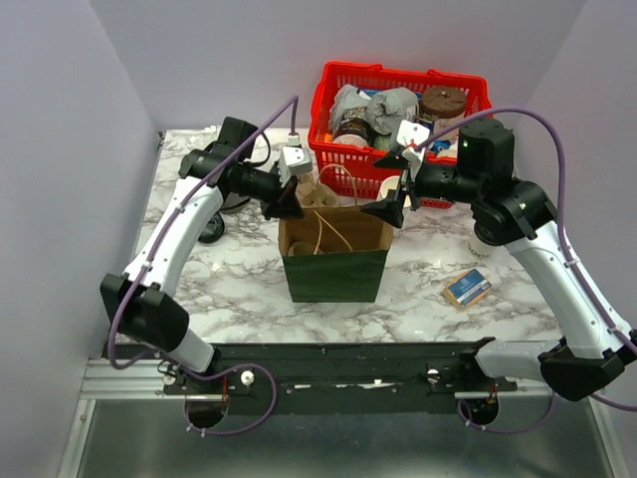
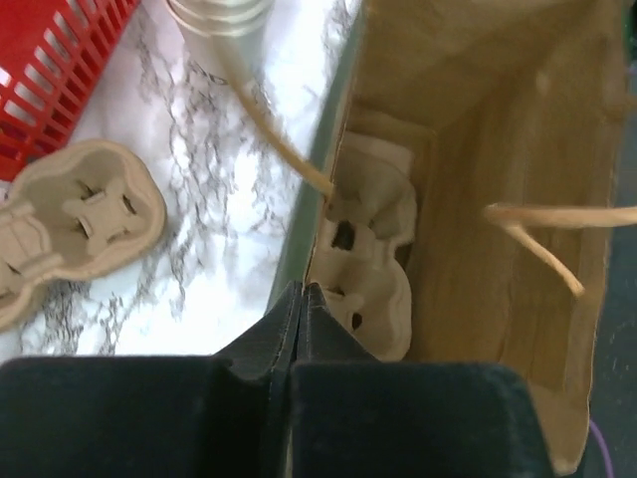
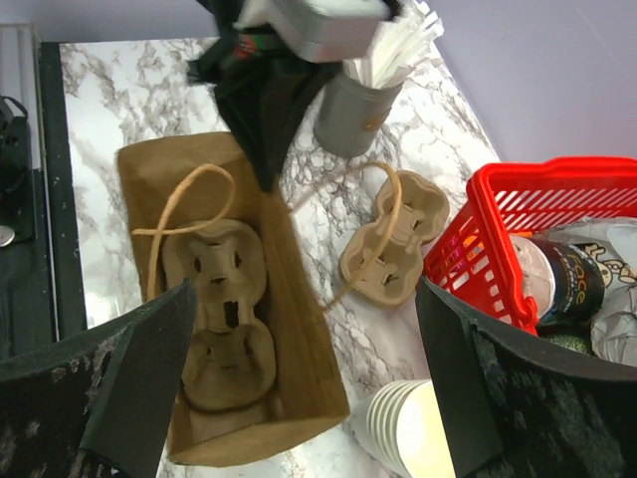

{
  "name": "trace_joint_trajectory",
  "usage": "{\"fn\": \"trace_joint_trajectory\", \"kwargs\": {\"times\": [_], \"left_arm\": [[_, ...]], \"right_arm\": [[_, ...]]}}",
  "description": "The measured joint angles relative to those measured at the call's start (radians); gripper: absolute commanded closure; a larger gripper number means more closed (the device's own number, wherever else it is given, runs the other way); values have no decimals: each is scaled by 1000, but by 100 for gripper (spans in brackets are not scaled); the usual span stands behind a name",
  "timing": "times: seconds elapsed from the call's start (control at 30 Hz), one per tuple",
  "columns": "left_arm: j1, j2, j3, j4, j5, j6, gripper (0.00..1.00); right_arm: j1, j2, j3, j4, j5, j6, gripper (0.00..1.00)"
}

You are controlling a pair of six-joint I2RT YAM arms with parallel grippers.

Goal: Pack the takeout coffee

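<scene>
A paper bag [image 1: 333, 261], green outside and brown inside, stands open mid-table. A cardboard cup carrier [image 3: 224, 329] lies flat on its bottom, also seen in the left wrist view [image 2: 368, 259]. My left gripper [image 1: 289, 206] is shut on the rim of the bag's back wall [image 2: 299, 234], its fingertips [image 2: 302, 297] pressed together over the edge. My right gripper [image 1: 393, 186] hangs open above the bag's right side [image 3: 304, 299], holding nothing. A second carrier [image 3: 393, 239] lies on the table behind the bag. The takeout coffee itself is out of view.
A red basket [image 1: 398, 75] full of wrapped goods stands at the back. A stack of white paper cups [image 3: 418, 428] sits between bag and basket. A grey cup of straws [image 3: 353, 110] stands at the back left. A small blue box [image 1: 467, 289] lies front right.
</scene>
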Motion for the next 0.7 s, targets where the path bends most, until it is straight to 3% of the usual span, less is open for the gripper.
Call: {"fn": "trace_joint_trajectory", "kwargs": {"times": [0.3, 0.5, 0.7], "left_arm": [[-10, -334, -208, 60, -146, 0, 100], [-52, -637, -443, 195, -301, 37, 100], [-99, -835, -632, 272, -406, 96, 100]], "right_arm": [[-16, -2, -59, 46, 66, 11, 0], [-26, -22, -137, 76, 111, 17, 0], [-27, -24, -180, 82, 110, 17, 0]]}}
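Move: The left hand already pinches the far rim of the paper bag near its left corner; the bag's middle is some 10 cm to the right, 5 back and 8 below. From this hand, the loose carrier lies about 14 cm ahead, 3 right and 17 down; the cup stack is 6 ahead, 23 right and 11 down. From the right hand, the bag's middle is about 4 cm back, 8 left and 18 below, and the cup stack 6 ahead, 5 right and 19 below. Keeping its shut pinch on the bag's far rim, the left hand draws it back towards the base and to the left, about 12 cm in all, rising slightly before sinking again, while the wrist swings some 35 degrees, tipping the mouth towards the base. The right hand, wide open and empty, sinks about 5 cm and goes a little forward, nearer the cup stack. ##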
